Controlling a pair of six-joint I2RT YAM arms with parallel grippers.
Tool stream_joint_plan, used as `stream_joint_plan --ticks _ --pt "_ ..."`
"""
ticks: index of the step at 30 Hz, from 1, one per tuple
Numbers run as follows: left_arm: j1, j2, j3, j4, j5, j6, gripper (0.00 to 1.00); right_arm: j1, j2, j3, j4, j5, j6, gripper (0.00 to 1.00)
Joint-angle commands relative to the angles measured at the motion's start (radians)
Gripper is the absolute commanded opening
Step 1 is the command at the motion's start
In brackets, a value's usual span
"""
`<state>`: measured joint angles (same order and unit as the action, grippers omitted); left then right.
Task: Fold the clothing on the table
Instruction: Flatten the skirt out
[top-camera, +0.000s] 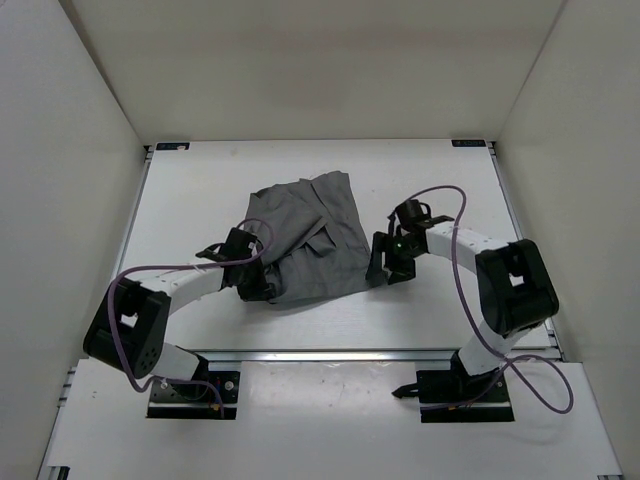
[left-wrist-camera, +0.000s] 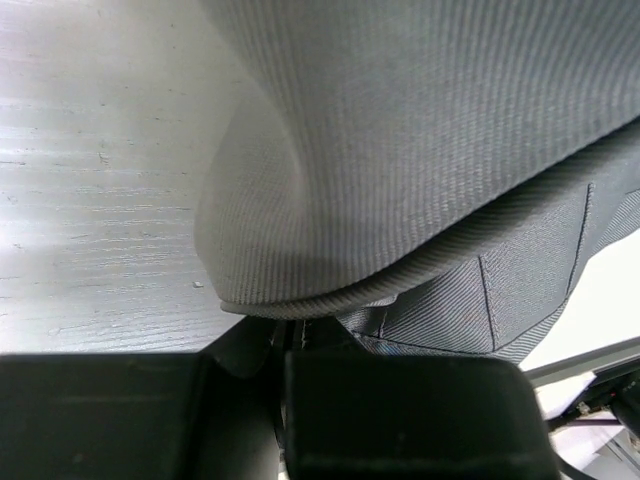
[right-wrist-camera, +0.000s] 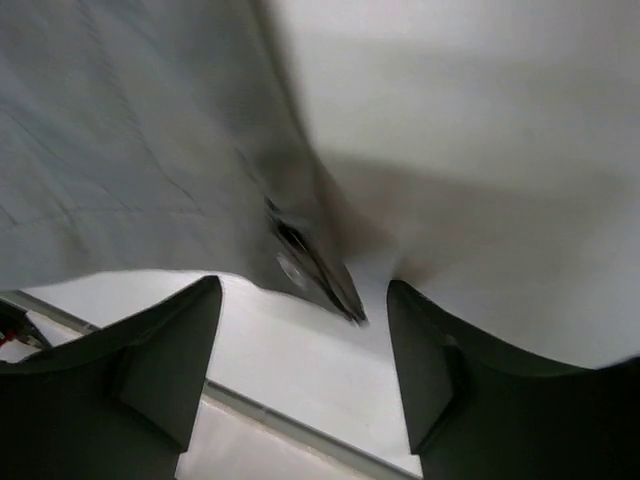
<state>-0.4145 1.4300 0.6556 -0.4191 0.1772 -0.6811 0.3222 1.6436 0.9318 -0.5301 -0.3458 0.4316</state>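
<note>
The grey clothing (top-camera: 310, 240) lies crumpled in the middle of the white table (top-camera: 190, 200). My left gripper (top-camera: 256, 284) sits at its near left edge. In the left wrist view the jaws (left-wrist-camera: 280, 350) are pressed together, with a rolled hem of the clothing (left-wrist-camera: 400, 150) caught between them and draping over them. My right gripper (top-camera: 386, 264) is at the garment's right edge. In the right wrist view it (right-wrist-camera: 305, 330) stands open. A corner of the clothing (right-wrist-camera: 120, 150) with a dark fastening hangs just beyond its fingers (right-wrist-camera: 170, 350), touching neither.
A silver rail (top-camera: 350, 355) runs along the table's near edge, in front of both arm bases. White walls (top-camera: 60, 150) close in the left, right and back sides. Purple cables (top-camera: 455, 260) loop off both arms.
</note>
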Motion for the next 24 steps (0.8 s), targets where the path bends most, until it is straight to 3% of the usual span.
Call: stream_joint_plan --ticks 1,2,4,8,12,16,18,21,24 --pt "0.019 -0.025 -0.036 -0.014 0.002 0.009 0.00 0.047 0.094 0.097 0.088 0.030 -0.031 0.58" --pt "0.023 -0.031 -0.030 -0.010 0.007 0.006 0.00 0.044 0.111 0.116 0.079 0.016 -0.045 0.49" --pt "0.042 -0.043 -0.011 -0.032 0.018 0.018 0.00 0.052 0.151 0.223 -0.014 0.002 -0.060 0.01" --pt "0.123 -0.132 0.110 -0.135 0.042 0.043 0.00 0.074 -0.005 0.292 -0.120 0.054 -0.053 0.00" --pt "0.209 -0.336 0.398 -0.324 -0.046 0.012 0.00 0.040 -0.320 0.363 -0.226 0.015 0.018 0.00" --pt "0.203 -0.339 0.710 -0.469 -0.083 0.008 0.00 -0.069 -0.525 0.465 -0.297 -0.100 0.085 0.00" --pt "0.161 -0.338 0.789 -0.494 -0.119 -0.021 0.00 -0.127 -0.565 0.490 -0.318 -0.154 0.099 0.00" --pt "0.192 -0.336 0.808 -0.458 -0.087 -0.047 0.00 -0.205 -0.590 0.473 -0.289 -0.267 0.117 0.00" --pt "0.223 -0.241 0.817 -0.413 -0.020 -0.054 0.00 -0.204 -0.526 0.489 -0.243 -0.294 0.105 0.00"
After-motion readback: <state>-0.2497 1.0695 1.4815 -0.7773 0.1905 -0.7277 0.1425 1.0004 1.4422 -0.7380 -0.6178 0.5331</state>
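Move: The left fingers already hold the skirt's near-left edge. The right hand, open and low, goes for the skirt's near-right corner, about 2 cm ahead, 3 cm to its left and 1 cm below; that corner lies some 26 cm to the right of the left hand and 5 cm ahead. The skirt's middle is about 19 cm left of the right hand and 8 cm ahead, the far-right corner roughly 10 cm left and 21 cm ahead. Forward and left by about 5 cm, the right hand slips its open fingers around the skirt's near-right corner and shuts on it. Then both hands rise fast together, some 37 cm, fingers tilting up to point more forward; the left, keeping its pinch, also goes forward, while the right draws back and a little to its right. ##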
